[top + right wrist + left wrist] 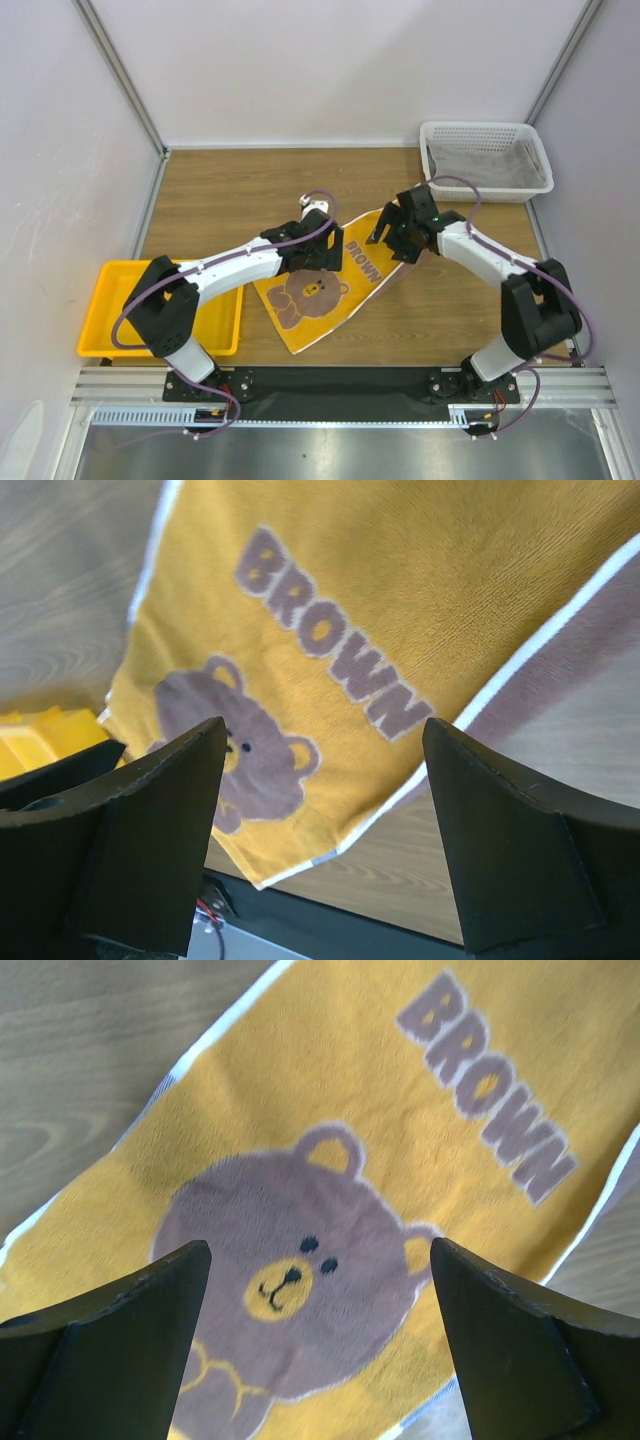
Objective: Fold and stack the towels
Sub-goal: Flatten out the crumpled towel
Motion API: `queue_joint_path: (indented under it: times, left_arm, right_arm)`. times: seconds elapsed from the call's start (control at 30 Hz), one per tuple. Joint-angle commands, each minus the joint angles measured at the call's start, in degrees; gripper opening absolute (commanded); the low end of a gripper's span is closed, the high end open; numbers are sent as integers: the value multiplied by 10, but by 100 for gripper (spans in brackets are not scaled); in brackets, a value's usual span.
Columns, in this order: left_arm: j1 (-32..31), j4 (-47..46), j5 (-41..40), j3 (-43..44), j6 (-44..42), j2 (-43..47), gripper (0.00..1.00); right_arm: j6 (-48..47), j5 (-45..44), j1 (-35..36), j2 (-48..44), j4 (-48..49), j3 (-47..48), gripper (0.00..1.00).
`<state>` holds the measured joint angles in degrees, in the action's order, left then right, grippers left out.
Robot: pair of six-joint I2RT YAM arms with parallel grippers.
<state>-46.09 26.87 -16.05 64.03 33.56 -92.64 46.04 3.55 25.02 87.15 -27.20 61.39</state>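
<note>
The yellow-orange towel [318,292] with a brown bear face and "BROWN" lettering lies spread flat and slanted on the wooden table. My left gripper [322,258] hovers open above it; in the left wrist view the bear face [300,1270] shows between the wide-apart fingers [140,1340], and nothing is held. My right gripper [392,238] hangs open over the towel's far right corner. The right wrist view shows the lettering [325,670] and the white-edged hem [520,660] below its empty jaws. Grey cloth [480,165] lies in the basket.
A white mesh basket [487,132] stands at the back right corner. A yellow plastic tray [105,330] sits at the front left beside the left arm's base. A black rail [330,380] runs along the table's near edge, and walls enclose the table's sides and back.
</note>
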Motion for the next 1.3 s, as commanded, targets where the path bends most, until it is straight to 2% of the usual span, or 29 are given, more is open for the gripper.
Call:
queue_joint_path:
  times: [0.0,0.23,0.43,0.7,0.93,1.03,1.27]
  left_arm:
    - [20,-74,31,-33,19,3,96]
    - [37,-105,47,-69,44,-10,95]
    - [42,-108,42,-93,54,-18,95]
    - [54,-107,43,-109,75,-33,94]
    - [57,-103,41,-102,67,-31,93]
    - [57,-93,35,-95,57,-25,93]
    - [57,-61,14,-72,27,2,93]
  right_arm:
    - [79,20,13,48,68,-18,84]
    - [118,8,48,83,87,-36,80]
    - [99,-52,68,85,-8,-15,80]
    - [90,-114,68,22,-113,-58,80]
    - [112,-115,53,-22,-124,-126,79]
    - [117,-108,36,-36,-123,-149,77]
    - [97,-103,-26,-91,-148,-145,58]
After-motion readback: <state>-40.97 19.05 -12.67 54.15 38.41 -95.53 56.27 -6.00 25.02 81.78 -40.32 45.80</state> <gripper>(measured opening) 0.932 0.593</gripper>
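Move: The towel's bear face lies about 5 cm back and 3 cm left of the left hand, some 7 cm below; the BROWN lettering is 7 cm right and 2 cm back of that hand. From the right hand, the lettering is about 5 cm left, 2 cm back and 9 cm below; the towel's tucked-under edge, a mauve strip, runs roughly 4 cm back and 4 cm right. Left sinks 6 cm onto the bear; right drops about 7 cm, sweeps back-right past the towel edge, fingers narrowing. ##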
